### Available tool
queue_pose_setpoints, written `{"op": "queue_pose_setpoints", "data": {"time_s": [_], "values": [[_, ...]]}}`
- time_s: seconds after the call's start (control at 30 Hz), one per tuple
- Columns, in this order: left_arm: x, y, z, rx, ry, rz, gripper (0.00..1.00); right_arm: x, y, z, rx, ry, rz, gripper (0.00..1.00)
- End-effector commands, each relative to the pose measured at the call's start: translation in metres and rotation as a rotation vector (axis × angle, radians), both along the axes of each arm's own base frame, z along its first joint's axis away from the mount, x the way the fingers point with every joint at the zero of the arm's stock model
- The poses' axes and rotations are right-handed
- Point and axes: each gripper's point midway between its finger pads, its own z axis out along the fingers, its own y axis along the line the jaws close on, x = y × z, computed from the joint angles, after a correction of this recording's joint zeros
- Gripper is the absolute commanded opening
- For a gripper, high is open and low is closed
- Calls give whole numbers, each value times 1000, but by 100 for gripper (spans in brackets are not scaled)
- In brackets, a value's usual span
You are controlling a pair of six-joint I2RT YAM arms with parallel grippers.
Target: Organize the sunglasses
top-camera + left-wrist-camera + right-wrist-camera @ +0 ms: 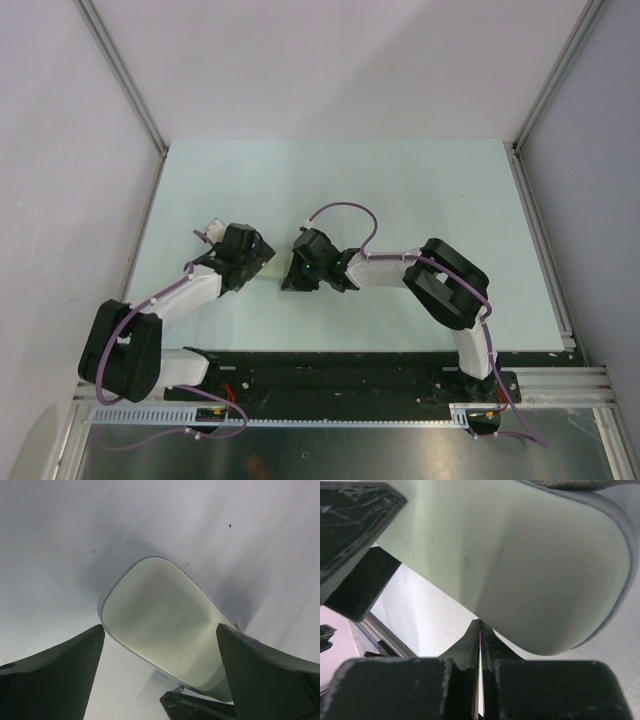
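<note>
The sunglasses are hidden in every view. An oblong beige case (155,615) with a grey rim lies on the pale table. My left gripper (160,630) is open and straddles the case's near end, one dark finger (65,670) on each side. My right gripper (480,624) is shut on the case's small zipper pull, and its tips touch the lower edge of the case (520,565). Seen from above, the left gripper (232,250) and right gripper (303,265) face each other mid-table, and their heads cover the case.
The pale green table (400,190) is bounded by grey walls and metal frame rails (545,230). A black base plate (330,375) runs along the near edge. A purple cable (345,208) loops above the right wrist.
</note>
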Motion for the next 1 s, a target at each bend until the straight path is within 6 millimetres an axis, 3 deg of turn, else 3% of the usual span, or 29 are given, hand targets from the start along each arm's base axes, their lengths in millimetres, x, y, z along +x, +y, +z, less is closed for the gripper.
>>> {"op": "queue_pose_setpoints", "data": {"time_s": [0.0, 0.3, 0.47, 0.73, 0.97], "values": [[18, -4, 5, -9, -32, -4, 100, 0, 14, 16, 40, -39, 60, 0], [22, -13, -15, -17, 40, -52, 98, -4, 6, 8, -5, -41, 97, 0], [20, -10, -21, -7, 60, -56, 79, -7, -10, -2, -87, -36, 103, 0], [18, 0, -30, 43, 82, -67, 70, -3, -38, -12, -212, -82, 112, 0], [17, 13, -36, 80, 99, -66, 68, -2, -73, -20, -322, -118, 133, 0]]}}
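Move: Right between the two hands lies the closed sunglasses case, its long side running roughly left to right. From the open left hand the case's middle is about 4 cm to the right, neither ahead nor back, and 3 cm below; the case's left end reaches some 3 cm to this hand's left. From the shut right hand, whose tips are at the case's back edge, that middle lies around 3 cm ahead, 4 cm left and 1 cm lower. Nothing else stands nearby. Sinking about 2 cm over the left part of the case, the left hand also eases 1–2 cm forward and 1 cm right, then narrows its fingers by roughly a quarter until they pinch the case. The shut right hand stays nearly in place at first, then draws some 3 cm right and 1 cm down, its fingers tipping about 10 degrees steeper, tips still against the back edge. ##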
